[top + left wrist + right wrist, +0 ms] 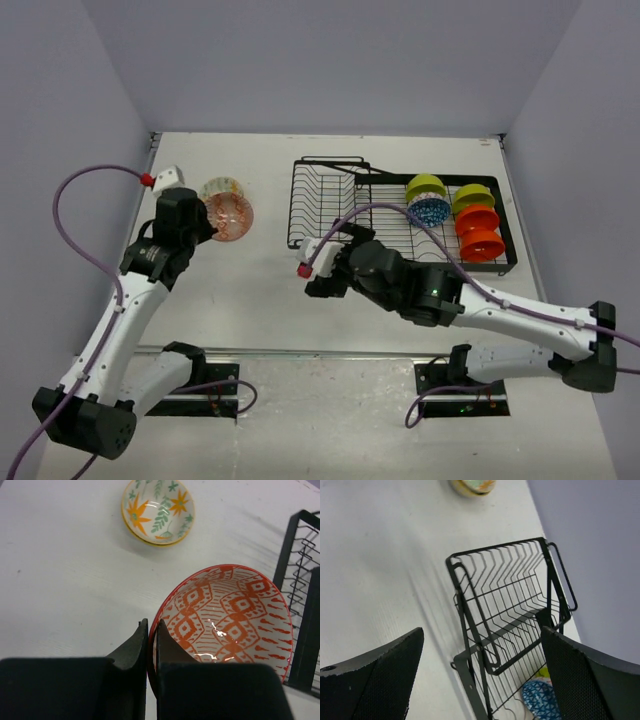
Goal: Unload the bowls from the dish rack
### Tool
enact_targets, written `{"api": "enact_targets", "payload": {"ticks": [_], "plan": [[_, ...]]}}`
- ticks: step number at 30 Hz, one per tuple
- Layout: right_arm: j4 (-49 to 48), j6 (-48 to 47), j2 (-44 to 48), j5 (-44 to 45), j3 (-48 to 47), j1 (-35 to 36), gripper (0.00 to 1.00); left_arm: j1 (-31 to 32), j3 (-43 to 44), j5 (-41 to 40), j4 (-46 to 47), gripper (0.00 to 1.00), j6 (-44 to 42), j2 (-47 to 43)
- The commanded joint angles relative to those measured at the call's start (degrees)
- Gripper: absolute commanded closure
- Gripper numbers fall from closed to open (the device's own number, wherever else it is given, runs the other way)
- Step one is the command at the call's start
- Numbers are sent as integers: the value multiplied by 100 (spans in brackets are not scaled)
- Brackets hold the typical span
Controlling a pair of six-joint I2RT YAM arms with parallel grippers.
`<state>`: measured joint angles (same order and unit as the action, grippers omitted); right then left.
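The black wire dish rack [330,205] stands at the back right. Upright in its flat section are a lime green bowl [426,186], a blue-patterned bowl [431,211], a second lime green bowl [472,196] and two orange bowls [481,232]. Left of the rack, my left gripper [152,630] is shut on the near rim of a pinkish-patterned bowl [227,615], one finger inside and one outside. A floral bowl [157,511] rests on the table just beyond it. My right gripper [482,645] hangs open and empty in front of the rack's raised basket [505,605], with the blue-patterned bowl [540,702] low between its fingers.
Purple cables loop off both arms. Grey walls close in the table [260,290] on three sides. In the top view my left gripper [206,232] sits at the patterned bowl's [232,216] near-left rim, and my right gripper [318,268] is at the rack's front-left corner.
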<state>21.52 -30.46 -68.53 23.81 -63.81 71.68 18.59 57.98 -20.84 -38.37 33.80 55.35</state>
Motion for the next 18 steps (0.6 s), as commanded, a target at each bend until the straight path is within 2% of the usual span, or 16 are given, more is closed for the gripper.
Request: {"api": "enact_targets", "payload": {"ticks": [1, 3, 4, 7, 18], "plan": [[-851, 1285, 752, 826, 9, -407, 1, -645, -496, 826, 1040, 100, 512, 89], [-842, 2239, 1042, 1019, 61, -733, 1, -646, -655, 915, 1428, 100, 671, 396], [-807, 2577, 1383, 1020, 88, -1117, 1, -646, -717, 967, 1551, 100, 767, 519], [-614, 3624, 2095, 354, 386, -1813, 1, -646, -945, 1020, 2164, 100, 899, 1142], [-341, 4294, 3355, -9, 1256, -1982, 1, -646, -1649, 590, 3660, 100, 1137, 2347]]}}
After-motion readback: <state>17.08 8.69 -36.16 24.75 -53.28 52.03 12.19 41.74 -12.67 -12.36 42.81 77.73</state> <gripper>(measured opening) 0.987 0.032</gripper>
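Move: For the left gripper, holding the red-patterned bowl by its rim, the bare table spot to set it on is about 7 cm ahead, 6 cm right and 21 cm down. The floral bowl stack stands 21 cm ahead, 3 cm left and 19 cm down; the wire basket some 16 cm ahead, 27 cm right, 14 cm below. From the empty right gripper, the blue bowl lies about 25 cm ahead, 29 cm right and 21 cm down, the orange bowls 19 cm ahead and 43 cm right, at about the same height. Lower the left gripper about 16 cm towards the bare table on the near side of the floral stack, easing forward some 5 cm and tipping the fingers further down, with the rim still pinched. Meanwhile swing the open right gripper some 15 cm right and up over the rack's near side towards the blue bowl, rolling its left side up strongly and turning it clockwise; let it draw back and sink slightly at the end. ##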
